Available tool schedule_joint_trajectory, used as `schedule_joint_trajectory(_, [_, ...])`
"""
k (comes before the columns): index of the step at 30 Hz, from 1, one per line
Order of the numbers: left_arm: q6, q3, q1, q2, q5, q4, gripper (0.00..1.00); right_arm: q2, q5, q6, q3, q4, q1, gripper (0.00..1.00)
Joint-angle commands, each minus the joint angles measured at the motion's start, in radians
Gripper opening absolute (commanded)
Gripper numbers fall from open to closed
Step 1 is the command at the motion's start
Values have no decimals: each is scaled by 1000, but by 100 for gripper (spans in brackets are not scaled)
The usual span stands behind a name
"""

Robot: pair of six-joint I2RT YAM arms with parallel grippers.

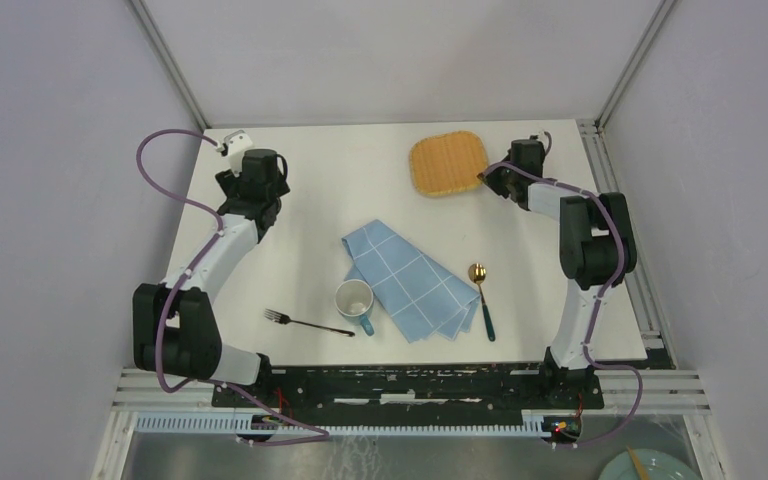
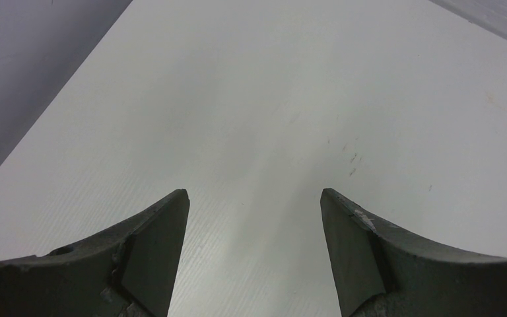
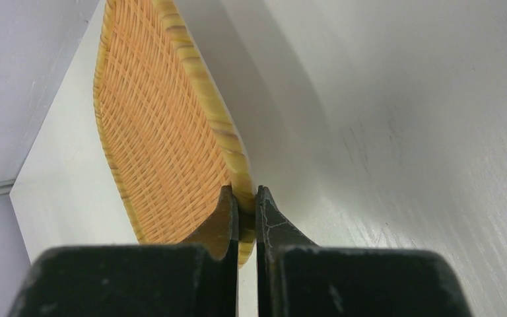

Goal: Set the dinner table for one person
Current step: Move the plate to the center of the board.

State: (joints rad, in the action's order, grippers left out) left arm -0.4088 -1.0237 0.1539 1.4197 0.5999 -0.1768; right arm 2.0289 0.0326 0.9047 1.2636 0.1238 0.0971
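Note:
The white dinner table (image 1: 310, 200) carries a woven orange-yellow placemat (image 1: 447, 164) at the back right. My right gripper (image 1: 487, 178) is shut on the rim of that placemat (image 3: 171, 119), which shows pinched between the fingertips (image 3: 245, 191) in the right wrist view. A blue checked cloth (image 1: 410, 280) lies in the middle, with a white cup (image 1: 355, 303) at its left edge. A black fork (image 1: 305, 322) lies left of the cup. A gold spoon with a teal handle (image 1: 481, 298) lies right of the cloth. My left gripper (image 2: 254, 198) stands open over bare table at the back left, by the wrist (image 1: 252, 170).
Grey walls and metal frame posts (image 1: 170, 60) close in the table on three sides. A rail (image 1: 410, 385) with both arm bases runs along the near edge. A teal plate (image 1: 650, 468) shows at the bottom right, below the table.

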Motion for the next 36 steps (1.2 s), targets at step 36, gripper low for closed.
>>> schedule_joint_trajectory(36, [12, -33, 3, -10, -2, 36, 79, -124, -130, 12, -234, -39, -217, 0])
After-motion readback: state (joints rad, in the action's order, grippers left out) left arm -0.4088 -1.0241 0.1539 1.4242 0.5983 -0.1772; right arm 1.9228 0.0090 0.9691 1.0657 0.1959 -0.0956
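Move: At the right hand, the plate is already pinched by its near right rim, its middle about 8 cm to the left, 4 cm ahead and roughly level with the fingers. The blue napkin lies some 26 cm back and 18 cm left, about 4 cm below; the gold spoon is about 32 cm straight back, equally low. From the idle left hand the plate is about 47 cm right, 5 cm ahead and 12 cm below. Carrying the plate off to the right, the right hand keeps its rim pinch and first eases back, then sweeps mainly sideways, about 10 cm right and 3 cm back in all, quickening midway. It turns about 15 degrees clockwise on the way and stays nearly level, sinking only about a centimetre, away from the napkin and into the bare right side of the table. ##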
